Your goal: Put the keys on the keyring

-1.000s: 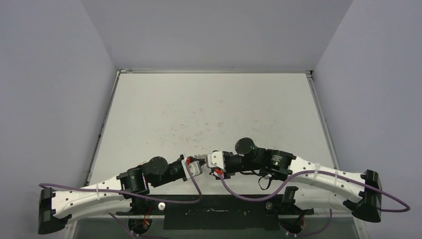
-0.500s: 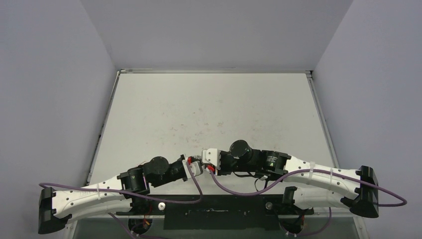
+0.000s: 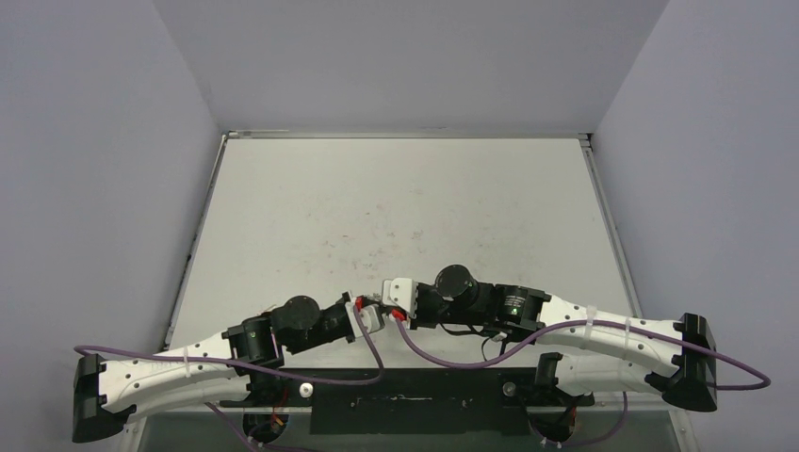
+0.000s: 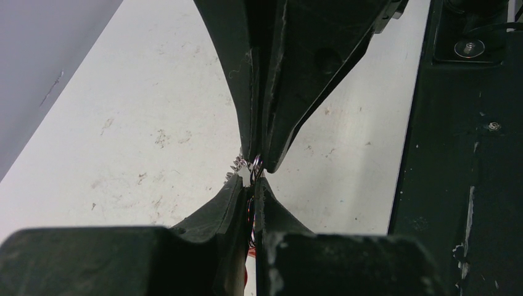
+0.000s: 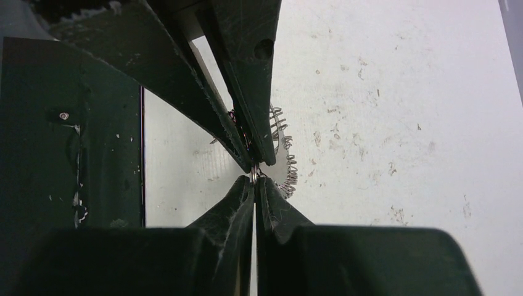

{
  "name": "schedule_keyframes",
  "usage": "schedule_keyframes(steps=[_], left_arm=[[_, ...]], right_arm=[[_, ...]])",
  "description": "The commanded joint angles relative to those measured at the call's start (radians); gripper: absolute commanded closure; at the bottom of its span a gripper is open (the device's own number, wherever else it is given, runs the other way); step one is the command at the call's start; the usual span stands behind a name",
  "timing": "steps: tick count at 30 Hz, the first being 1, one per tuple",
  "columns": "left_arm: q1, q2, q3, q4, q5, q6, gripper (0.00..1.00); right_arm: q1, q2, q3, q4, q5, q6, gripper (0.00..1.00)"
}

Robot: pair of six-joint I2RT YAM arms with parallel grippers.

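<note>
Both grippers meet tip to tip well above the table, towards its near edge. My left gripper (image 4: 251,182) is shut on the keyring (image 4: 251,213), a thin silvery wire running down between its fingers, with a red piece (image 4: 248,280) low in the gap. My right gripper (image 5: 254,180) is shut, and its tips pinch the keyring (image 5: 253,174) where the wire leaves the left gripper (image 5: 250,161). Small coils of silvery wire show beside the tips, also seen in the left wrist view. From above, the left gripper (image 3: 370,309) touches the right gripper (image 3: 384,303).
The white, scuffed table (image 3: 396,207) lies beyond the grippers, with grey walls on three sides. The black mounting plate (image 3: 415,400) runs along the near edge, close under both wrists. Purple cables (image 3: 443,358) loop beside the arms.
The right arm has shifted a little, its tips staying by the left gripper's, and its jaws have closed from part open to shut. The left arm has stayed put.
</note>
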Motion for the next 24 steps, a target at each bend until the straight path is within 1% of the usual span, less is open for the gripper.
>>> schedule_keyframes(steps=[1,4,6,7,9,11,13,17,20,24], left_arm=[[0.002,-0.009,0.031,0.070,0.015,-0.011,1.00],[0.002,-0.026,0.019,0.072,0.018,-0.012,0.99],[0.002,-0.054,0.010,0.075,0.022,-0.011,0.84],[0.002,-0.069,0.003,0.079,0.025,-0.010,0.79],[0.002,-0.108,-0.016,0.096,0.035,-0.004,0.70],[0.002,-0.151,-0.036,0.111,0.039,0.002,0.66],[0.002,-0.197,-0.060,0.127,0.032,0.005,0.64],[0.003,-0.262,-0.103,0.155,0.010,0.002,0.64],[0.003,-0.267,-0.122,0.176,0.007,-0.003,0.64],[0.002,-0.232,-0.134,0.217,0.020,-0.010,0.66]], right_arm=[[0.003,-0.016,0.030,0.063,0.018,0.005,1.00],[-0.006,-0.037,0.013,0.086,0.018,0.015,1.00],[-0.034,-0.053,-0.005,0.109,-0.004,0.036,1.00],[-0.055,-0.062,-0.016,0.128,-0.030,0.049,1.00],[-0.112,-0.081,-0.049,0.175,-0.116,0.079,1.00],[-0.172,-0.103,-0.084,0.232,-0.216,0.100,1.00],[-0.209,-0.120,-0.113,0.283,-0.295,0.105,1.00],[-0.228,-0.112,-0.118,0.284,-0.408,0.081,1.00],[-0.229,-0.088,-0.114,0.294,-0.448,0.094,1.00],[-0.228,-0.072,-0.119,0.332,-0.483,0.123,1.00]])
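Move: Midway between the two shut hands, whose fingertips almost meet, hangs the keyring. From the left hand its middle is about 5 cm down, 1 cm forward and 1 cm right; from the right hand it is likewise about 5 cm down, 1 cm forward and 1 cm left. The loose keys lie on the table about 26 cm to the left hand's left, level with it and some 18 cm lower. Letting go of the keyring, the left fingers open to about a third while that hand rises some 4 cm, draws off 2 cm left, then sinks slightly, its fingertips tilting up. The right hand keeps its pinch on a small ring, swings about 3 cm forward and 2 cm right, then returns most of the way back while rising to 2 cm higher, tipping up roughly 15 degrees. ##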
